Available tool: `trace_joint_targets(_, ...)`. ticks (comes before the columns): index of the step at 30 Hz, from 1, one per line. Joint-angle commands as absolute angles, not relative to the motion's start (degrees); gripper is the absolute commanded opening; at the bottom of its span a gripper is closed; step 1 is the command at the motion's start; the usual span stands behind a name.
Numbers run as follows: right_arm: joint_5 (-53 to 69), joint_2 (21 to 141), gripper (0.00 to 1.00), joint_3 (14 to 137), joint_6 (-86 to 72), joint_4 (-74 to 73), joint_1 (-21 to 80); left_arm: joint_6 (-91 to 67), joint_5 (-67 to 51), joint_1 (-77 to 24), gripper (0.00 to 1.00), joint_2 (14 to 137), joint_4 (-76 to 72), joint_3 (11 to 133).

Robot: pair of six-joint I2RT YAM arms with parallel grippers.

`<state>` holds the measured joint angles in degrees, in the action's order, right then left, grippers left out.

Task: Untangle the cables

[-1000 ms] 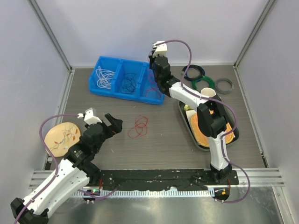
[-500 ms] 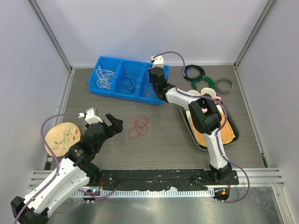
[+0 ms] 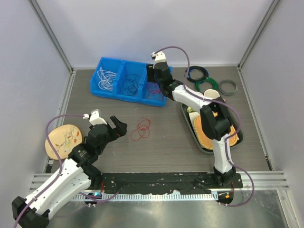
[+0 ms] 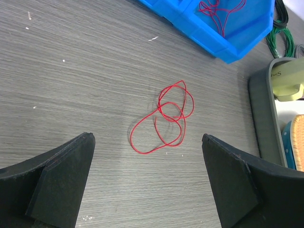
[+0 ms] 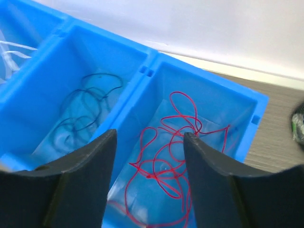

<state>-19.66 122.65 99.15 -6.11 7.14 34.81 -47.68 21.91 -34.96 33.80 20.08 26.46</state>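
Observation:
A loose red cable (image 3: 141, 128) lies looped on the grey table; it also shows in the left wrist view (image 4: 164, 116). My left gripper (image 3: 118, 126) is open and empty, just left of it and above the table. A blue three-part bin (image 3: 107, 91) holds white cables (image 3: 107, 78), dark blue cables (image 3: 129, 84) and red cables (image 3: 154, 91). My right gripper (image 3: 153, 76) is open and empty above the bin's right compartment. In the right wrist view the red cables (image 5: 173, 164) lie between my fingers and the dark blue cables (image 5: 85, 107) lie to the left.
Green, black and grey coiled rings (image 3: 202, 80) lie at the back right. A dark tray (image 3: 199, 140) with a cup and an orange item stands on the right. A round wooden plate (image 3: 59, 140) lies at the left. The enclosure walls stand close.
My right gripper dropped toward the bin's right compartment, then shifted slightly. My left gripper crept a little to the right toward the loose red cable.

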Motion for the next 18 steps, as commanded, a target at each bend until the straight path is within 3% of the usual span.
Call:
trace_joint_targets(1,-9.16,108.74,0.69,93.62,-3.87,6.15,35.24,-47.29,18.47,-34.72,1.00,35.24,16.26,27.95)
trace_joint_targets(4,-1.52,99.96,0.81,83.17,-4.83,7.81,35.16,-47.55,16.79,-34.72,1.00,37.34,15.12,27.86)
trace_joint_targets(10,14.58,87.72,0.83,62.68,-8.59,13.02,36.21,-49.74,14.94,-34.72,1.00,40.16,15.73,28.39)
trace_joint_targets(13,10.04,86.40,0.83,57.58,-12.20,12.05,40.06,-51.15,15.73,-34.72,1.00,40.17,16.08,27.78)
trace_joint_targets(18,-15.35,88.41,0.83,56.86,-13.35,7.57,51.14,-53.08,18.72,-34.72,1.00,38.15,19.42,27.51)
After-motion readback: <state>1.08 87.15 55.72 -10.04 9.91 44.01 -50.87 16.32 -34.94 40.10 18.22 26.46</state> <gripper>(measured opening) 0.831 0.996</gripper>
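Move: The red cable still lying on the table is about 20 cm back from the right hand, 6 cm to its left and some 17 cm below. The red cable already in the blue box lies almost beneath that hand, about 2 cm ahead and 2 cm right; the dark cable in the middle compartment is 4 cm ahead, 12 cm left. The tray is 18 cm back, 31 cm right. From the left hand, the table's red cable is roughly 7 cm ahead, 9 cm right and 14 cm below. The last red cable on the table draws the empty right hand back from the box: it first rises about 9 cm while pulling back, then sinks to just under its starting height, some 22 cm back in all. The wrist swings nearly 30 degrees counter-clockwise and finally tips down, the half-open fingers spreading wider. The left hand, wide open, eases about 2 cm right and down. ##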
